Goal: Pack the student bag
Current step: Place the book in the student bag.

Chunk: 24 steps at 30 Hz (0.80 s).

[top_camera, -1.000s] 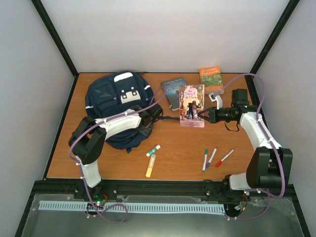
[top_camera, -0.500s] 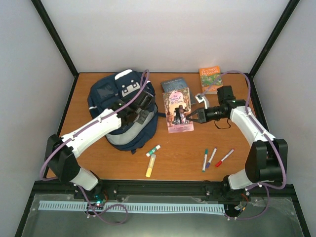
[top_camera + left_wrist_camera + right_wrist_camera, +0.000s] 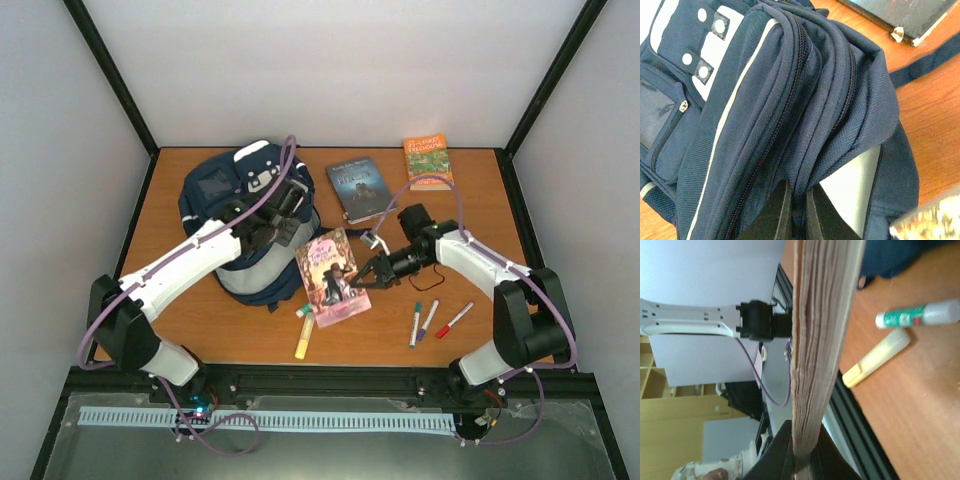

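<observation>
The student bag point(image 3: 228, 215), navy with white patches, lies at the back left of the table. My left gripper point(image 3: 284, 218) is shut on a fold of its fabric beside a zip, holding that edge up. In the left wrist view the fold point(image 3: 805, 165) runs down between the fingers point(image 3: 777, 220). My right gripper point(image 3: 364, 280) is shut on a pink paperback point(image 3: 331, 276), held above the table just right of the bag. The right wrist view shows the book's page edge point(image 3: 822, 340) clamped between the jaws of my right gripper point(image 3: 802, 460).
A dark book point(image 3: 358, 187) and an orange-green book point(image 3: 427, 157) lie at the back. A glue stick point(image 3: 305, 310) and a yellow highlighter point(image 3: 303, 341) lie under the pink book's near corner. Three markers point(image 3: 428, 320) lie at the front right.
The right arm has carried the pink book from the back centre forward and left, towards the bag. The left arm reached out and lifted the bag's edge, and is still moving.
</observation>
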Tool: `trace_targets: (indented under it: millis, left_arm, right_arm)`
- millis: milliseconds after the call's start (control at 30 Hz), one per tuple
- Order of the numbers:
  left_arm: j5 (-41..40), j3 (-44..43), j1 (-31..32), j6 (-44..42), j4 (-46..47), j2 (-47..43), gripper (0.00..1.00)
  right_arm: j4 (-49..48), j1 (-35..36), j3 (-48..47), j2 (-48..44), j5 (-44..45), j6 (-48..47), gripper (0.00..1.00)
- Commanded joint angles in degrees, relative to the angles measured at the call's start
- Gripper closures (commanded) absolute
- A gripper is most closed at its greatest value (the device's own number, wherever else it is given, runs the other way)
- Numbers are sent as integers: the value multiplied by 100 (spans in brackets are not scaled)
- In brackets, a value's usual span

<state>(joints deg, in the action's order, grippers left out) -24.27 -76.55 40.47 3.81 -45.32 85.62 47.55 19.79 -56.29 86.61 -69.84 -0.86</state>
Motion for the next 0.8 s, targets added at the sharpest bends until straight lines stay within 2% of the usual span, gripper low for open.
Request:
trace_targets:
  millis: [0, 200, 400, 467, 600, 767]
  left_arm:
    - [170, -217, -143, -30, 685, -507, 99]
    - [771, 88, -367, 59, 1007, -880, 99]
    - [1316, 316, -698, 232, 1175, -1084, 99]
    - [1367, 329, -751, 255, 1204, -1113, 99]
    - [1511, 334, -876, 319, 1245, -1166, 99]
    - [1715, 413, -953, 306, 1354, -1335, 99]
  right_arm:
    - [-277, 489, 125, 28, -205, 304, 97]
    - [-118, 1107, -716, 945, -358, 72, 97]
    - [8, 1339, -1673, 1942, -425, 107, 97]
    - [-116, 1372, -1982, 2217, -375, 363, 97]
    - [-972, 1380, -2416, 2594, -47, 1418, 97]
    - [-1297, 1411, -3304, 3279, 141, 2169, 97]
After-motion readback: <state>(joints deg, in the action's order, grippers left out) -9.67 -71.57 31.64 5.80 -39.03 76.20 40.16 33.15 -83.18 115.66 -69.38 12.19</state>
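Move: The right hand already grips the book by its edge; the mouth of the student bag lies about 17 cm to its left, 6 cm ahead and 8 cm lower. Down on the table, some 16 cm below this hand, the glue stick lies about 11 cm left and level with it, the yellow highlighter also 11 cm left but 8 cm back. The left hand already pinches the bag's lip, with the mouth straight below by about 9 cm and 4 cm nearer the base. Leftward, after a brief draw back of some 2.5 cm, the right hand sweeps the book about 11 cm, then increasingly forward and slightly down, turning roughly 10 degrees counter-clockwise, to feed it under the bag's lifted lip. The left hand keeps its pinch, raising the lip about 3 cm and a little left while rolling its left side down. ##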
